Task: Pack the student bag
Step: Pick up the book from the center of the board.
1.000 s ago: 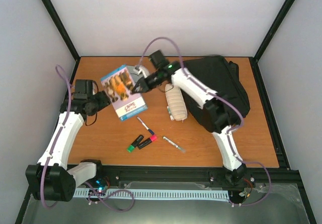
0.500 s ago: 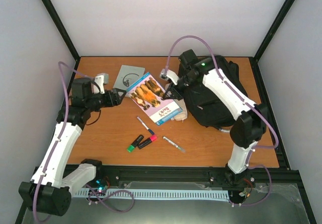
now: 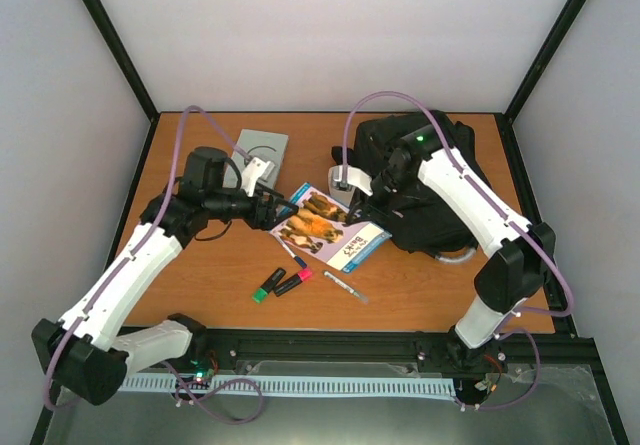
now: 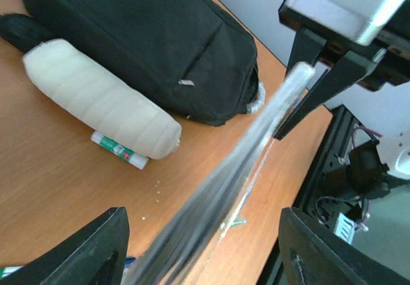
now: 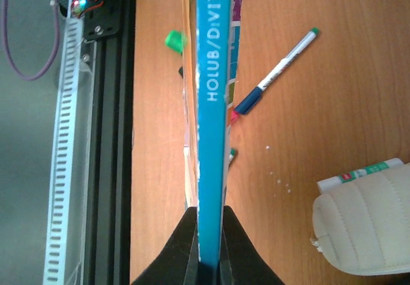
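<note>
The student bag (image 3: 440, 180) is a black backpack lying flat at the right of the table, and it also fills the top of the left wrist view (image 4: 147, 35). My right gripper (image 3: 356, 203) is shut on the blue spine of a book (image 5: 211, 73), its fingers (image 5: 192, 234) pressed to both sides. The book (image 3: 325, 227) hangs tilted above the table, just left of the bag. My left gripper (image 3: 283, 208) is open at the book's left end. The blurred book edge (image 4: 256, 138) runs between its wide fingers (image 4: 96, 246) without touching them.
A cream ribbed pencil case (image 4: 96, 105) lies against the bag, with a white glue stick (image 4: 118, 150) beside it. A green marker (image 3: 266, 285), red marker (image 3: 295, 281), blue pen (image 3: 292, 250) and white pen (image 3: 345, 286) lie at the front. A grey notebook (image 3: 262, 150) lies at the back.
My right gripper has carried the book rightward to the bag, where it now covers the pencil case in the top view. My left arm has swung right, so its fingers straddle the book's edge.
</note>
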Robot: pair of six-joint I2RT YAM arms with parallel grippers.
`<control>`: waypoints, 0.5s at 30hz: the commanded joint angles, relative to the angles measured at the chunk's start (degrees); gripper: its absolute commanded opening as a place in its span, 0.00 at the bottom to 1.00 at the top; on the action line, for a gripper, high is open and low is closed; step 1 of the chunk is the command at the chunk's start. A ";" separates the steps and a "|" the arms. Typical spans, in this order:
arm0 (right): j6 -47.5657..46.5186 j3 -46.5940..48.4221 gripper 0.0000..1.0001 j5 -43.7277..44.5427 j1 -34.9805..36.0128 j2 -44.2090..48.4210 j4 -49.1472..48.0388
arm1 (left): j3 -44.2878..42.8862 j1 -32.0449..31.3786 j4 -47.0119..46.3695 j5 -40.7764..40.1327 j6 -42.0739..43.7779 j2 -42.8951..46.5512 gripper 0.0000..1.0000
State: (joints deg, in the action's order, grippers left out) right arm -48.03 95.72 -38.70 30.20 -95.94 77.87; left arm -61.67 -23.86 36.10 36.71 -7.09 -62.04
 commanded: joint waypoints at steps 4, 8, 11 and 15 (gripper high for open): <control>-7.03 -1.18 0.03 0.17 3.07 2.34 6.11 | -4.64 -3.23 2.90 3.83 6.01 -4.73 0.63; -7.84 -1.20 0.03 0.67 3.99 1.57 7.43 | -6.52 -4.12 4.51 7.77 7.81 -6.74 0.54; -7.86 -0.85 0.03 0.19 4.01 1.46 7.02 | -6.89 -4.39 5.60 11.62 9.24 -7.83 0.39; -7.87 -0.42 0.03 0.62 4.04 1.14 6.77 | -6.53 -4.60 5.82 13.08 9.29 -9.06 0.18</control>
State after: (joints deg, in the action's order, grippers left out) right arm -53.67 94.70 -36.49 33.45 -95.00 83.77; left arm -66.08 -27.86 41.25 46.48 0.40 -69.80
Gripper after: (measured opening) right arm 0.057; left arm 0.249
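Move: The book, still pinched by the right hand, hangs tilted in the air with its middle roughly 8 cm to the left hand's right, 2 cm back and 5 cm below. From the right hand its middle lies some 4 cm left, 1 cm back and 5 cm below. Down on the table, the pencil case lies about 13 cm ahead of the right hand, and the red marker about 8 cm back of the left hand and 1 cm to its left. Rightward and somewhat back, dipping about 1 cm, the left hand moves some 4 cm in over the book's free end, turns about 15 degrees clockwise and closes its wide-open fingers most of the way around the book's edge. The right hand keeps its pinch and carries the book about 3 cm back, then holds. ##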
